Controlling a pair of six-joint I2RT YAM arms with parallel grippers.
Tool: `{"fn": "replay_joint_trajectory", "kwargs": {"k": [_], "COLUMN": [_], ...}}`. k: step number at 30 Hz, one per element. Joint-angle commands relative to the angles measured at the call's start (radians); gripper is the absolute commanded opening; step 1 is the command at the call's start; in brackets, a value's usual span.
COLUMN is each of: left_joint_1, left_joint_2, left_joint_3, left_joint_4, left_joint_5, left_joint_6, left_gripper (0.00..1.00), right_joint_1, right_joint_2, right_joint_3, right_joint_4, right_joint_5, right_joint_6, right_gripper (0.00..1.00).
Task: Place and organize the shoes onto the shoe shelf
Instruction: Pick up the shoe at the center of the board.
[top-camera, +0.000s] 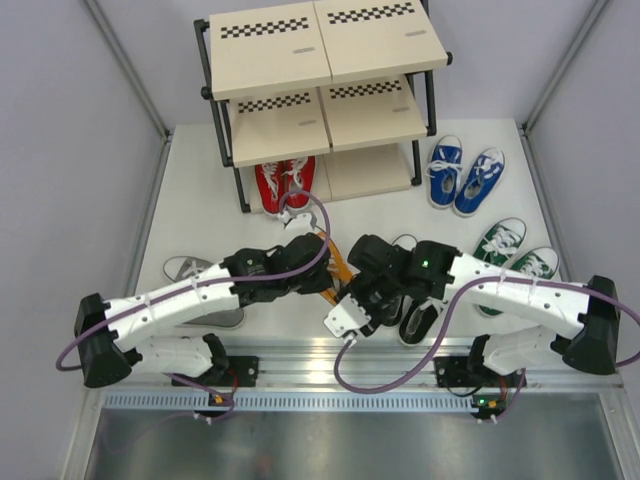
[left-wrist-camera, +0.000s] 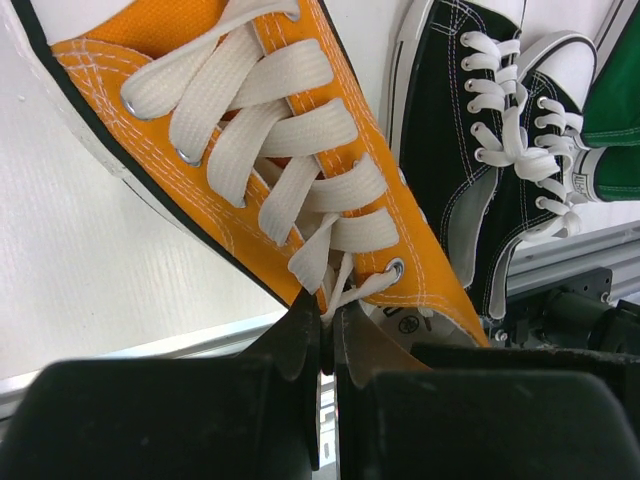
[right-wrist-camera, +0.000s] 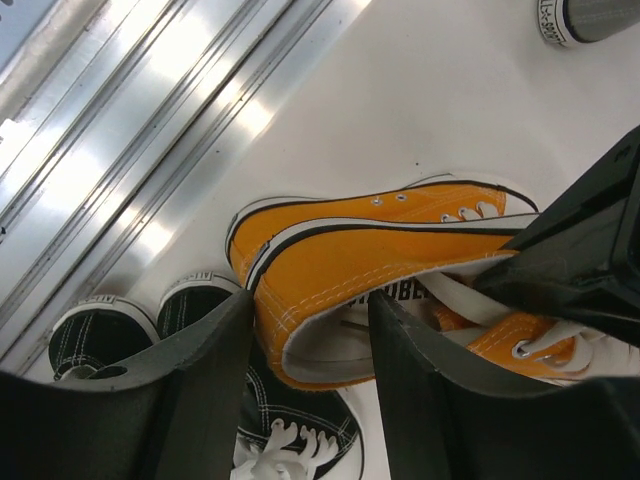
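The shoe shelf (top-camera: 270, 62) stands at the back, with a red pair (top-camera: 284, 183) on its bottom tier. An orange shoe (left-wrist-camera: 300, 150) is tilted between both arms near the table's middle (top-camera: 337, 265). My left gripper (left-wrist-camera: 330, 322) (top-camera: 318, 268) is shut on its tongue and lace at the top eyelets. My right gripper (right-wrist-camera: 308, 300) (top-camera: 352, 292) is open astride the same shoe's heel (right-wrist-camera: 330, 300), one finger outside the heel wall and one over the insole. A second orange shoe (right-wrist-camera: 380, 212) lies just behind it.
A black pair (left-wrist-camera: 470, 150) (right-wrist-camera: 290, 410) lies under my right arm, beside the orange shoes. A green pair (top-camera: 515, 250) and a blue pair (top-camera: 465, 178) sit on the right. A grey shoe (top-camera: 190, 270) lies on the left. The metal rail (top-camera: 330, 360) runs along the near edge.
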Motion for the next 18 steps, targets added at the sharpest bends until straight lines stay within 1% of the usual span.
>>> {"fn": "replay_joint_trajectory", "kwargs": {"k": [1,4,8,13,16,17,18], "left_joint_1": [0.006,0.009,0.010,0.012,0.015,0.015,0.015], "left_joint_2": [-0.062,-0.069,-0.080,-0.088,-0.086,-0.086,-0.088], "left_joint_3": [0.001,-0.009,-0.024,-0.044,-0.058,-0.065,-0.068], "left_joint_4": [0.113,0.113,0.133,0.161,0.178,0.182,0.190], "left_joint_5": [-0.045,-0.063,-0.079,-0.089,-0.089,-0.088,-0.085], "left_joint_6": [-0.024,-0.048,-0.077,-0.102,-0.111,-0.111,-0.113], "left_gripper": [0.00,0.00,0.00,0.00,0.00,0.00,0.00], "right_joint_1": [0.016,0.018,0.024,0.029,0.035,0.035,0.035], "right_joint_2": [-0.003,0.000,0.017,0.027,0.039,0.040,0.045], "right_joint_3": [-0.005,-0.011,-0.014,-0.014,-0.005,0.000,0.003], "right_joint_4": [0.036,0.036,0.052,0.055,0.050,0.047,0.044], "right_joint_5": [0.055,0.043,0.033,0.018,0.009,0.003,0.000], "right_joint_6": [0.024,0.038,0.058,0.070,0.072,0.075,0.075], "right_gripper": [0.50,0.48,0.41,0.38,0.31,0.24,0.20]}}
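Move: The orange shoe's heel lies practically at my right fingertips, level fore and aft and sideways and about 1 cm below. The other orange shoe lies on the table roughly 5 cm ahead, 3 cm left and 9 cm lower; the nearer black shoe is some 7 cm ahead, 12 cm right, equally low. From my left hand, already pinching the raised shoe by its laces, the heel is about 6 cm back, 8 cm right and 3 cm lower. I close my half-open right fingers on the orange shoe's heel collar, one finger inside the mouth and one outside, while easing that hand down about 1 cm. My left hand keeps its pinch at the laces, drifting about 1 cm forward and left and turning some 5 degrees counter-clockwise. ##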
